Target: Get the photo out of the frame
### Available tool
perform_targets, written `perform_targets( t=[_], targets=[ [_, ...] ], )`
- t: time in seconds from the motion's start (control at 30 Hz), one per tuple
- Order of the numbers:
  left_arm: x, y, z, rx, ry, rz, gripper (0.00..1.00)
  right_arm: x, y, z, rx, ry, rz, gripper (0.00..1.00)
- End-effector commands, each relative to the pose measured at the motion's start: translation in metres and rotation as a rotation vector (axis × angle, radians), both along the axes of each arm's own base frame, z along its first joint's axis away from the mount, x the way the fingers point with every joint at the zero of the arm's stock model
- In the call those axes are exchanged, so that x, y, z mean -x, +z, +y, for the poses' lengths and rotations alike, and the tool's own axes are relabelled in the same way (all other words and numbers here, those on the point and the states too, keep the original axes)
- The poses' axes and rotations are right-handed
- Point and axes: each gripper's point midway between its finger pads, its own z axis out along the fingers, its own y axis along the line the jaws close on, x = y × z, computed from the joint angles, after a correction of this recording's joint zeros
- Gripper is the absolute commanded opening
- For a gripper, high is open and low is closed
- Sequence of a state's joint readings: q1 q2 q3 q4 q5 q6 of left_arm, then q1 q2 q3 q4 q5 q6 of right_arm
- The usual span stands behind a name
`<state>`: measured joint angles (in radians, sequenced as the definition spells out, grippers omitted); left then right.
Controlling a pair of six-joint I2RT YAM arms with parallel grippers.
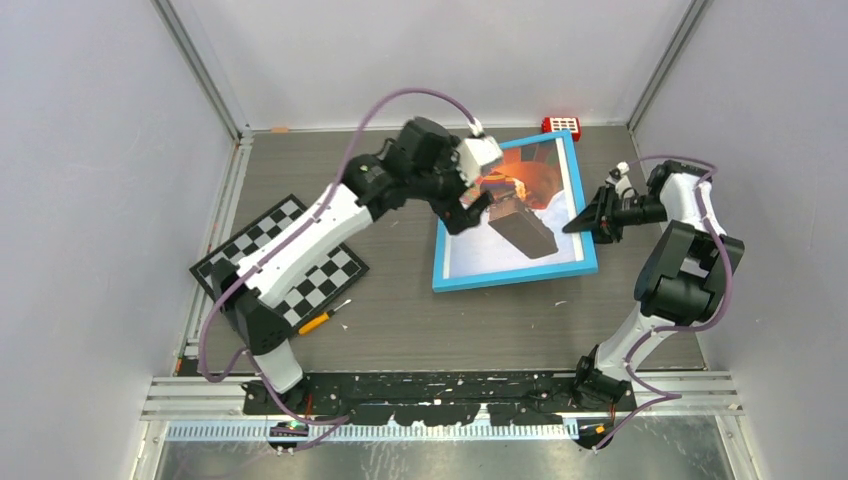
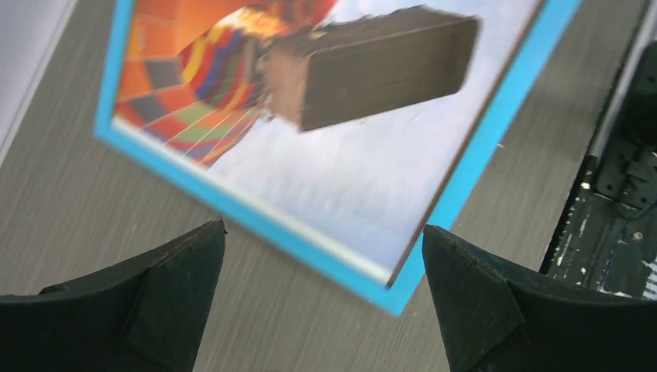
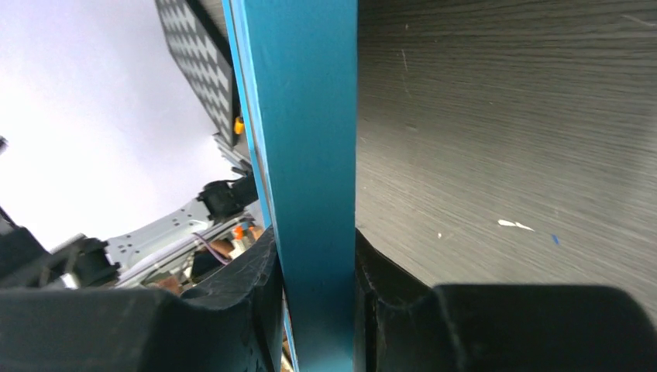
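Observation:
The frame, with its thin bright-blue border, is held face up above the table right of centre. Inside it sits the photo, an orange striped balloon with a dark basket against pale sky. My left gripper hovers over the photo's left part, open and holding nothing. In the left wrist view the frame's corner and the photo lie below the spread left gripper. My right gripper is shut on the frame's right edge. In the right wrist view the blue edge is pinched in the right gripper.
A black-and-white chequered board lies at the left, with an orange-handled tool by its near corner. A small red block stands at the back wall behind the frame. Grey walls close in the table on three sides.

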<state>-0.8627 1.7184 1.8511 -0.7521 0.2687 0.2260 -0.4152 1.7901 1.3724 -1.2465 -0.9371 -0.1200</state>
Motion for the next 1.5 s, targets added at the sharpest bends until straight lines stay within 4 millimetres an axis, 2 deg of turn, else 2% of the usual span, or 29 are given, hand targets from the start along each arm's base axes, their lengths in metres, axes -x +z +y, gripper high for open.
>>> perform_targets(
  t=[0.0,0.1,0.27,0.37,0.63,0.83,1.07,1.17,1.2,1.27,1.47],
  targets=[
    [-0.014,0.018,0.05,-0.018,0.124,0.036,1.0,0.022,0.036,-0.01,0.123,0.018,0.049,0.01],
    [-0.037,0.02,0.082,-0.031,0.241,0.035,1.0,0.018,0.052,-0.021,0.214,0.026,0.008,0.01],
    [-0.072,0.034,0.138,0.017,0.435,0.032,1.0,0.016,0.079,-0.033,0.335,0.038,-0.058,0.01],
    [-0.084,0.034,0.167,0.052,0.534,0.07,1.0,0.017,0.09,-0.042,0.421,0.071,-0.1,0.01],
    [-0.098,0.046,0.215,0.132,0.687,0.096,1.0,0.008,0.133,-0.064,0.662,0.112,-0.248,0.01],
    [-0.094,0.038,0.214,0.183,0.713,0.155,1.0,0.003,0.158,-0.072,0.881,0.162,-0.341,0.01],
    [-0.09,0.028,0.216,0.224,0.754,0.239,1.0,-0.007,0.176,-0.046,1.032,0.21,-0.457,0.01],
    [-0.098,0.024,0.218,0.268,0.837,0.277,1.0,-0.016,0.182,-0.038,1.105,0.208,-0.492,0.0],
    [-0.1,0.025,0.217,0.285,0.853,0.291,1.0,-0.019,0.183,-0.039,1.141,0.199,-0.496,0.0],
    [-0.103,0.029,0.212,0.313,0.855,0.318,1.0,-0.024,0.187,-0.027,1.174,0.217,-0.535,0.01],
    [-0.116,0.048,0.195,0.443,0.862,0.393,1.0,-0.037,0.188,-0.007,1.251,0.232,-0.611,0.0]
  ],
)
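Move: The frame, with the photo still in it, slopes up to the right hand, which already pinches its right edge. The photo's middle lies about 14 cm left of that hand, some 4 cm farther out and 8 cm lower. The red box stands about 27 cm ahead of the right hand, 1 cm to its left. From the empty left hand, the photo's middle is about 11 cm right, 6 cm ahead and 22 cm below; the chessboard's middle is roughly 40 cm left and 4 cm back. The frame is raised by its right edge and swung up on its side: the right hand keeps its pinch and climbs about 15 cm, bowing out to the right and then back left, while its fingers roll from pointing left to pointing down, some 70 degrees. The left hand, already free and wide open, withdraws leftward and forward over the table, turning counter-clockwise. ##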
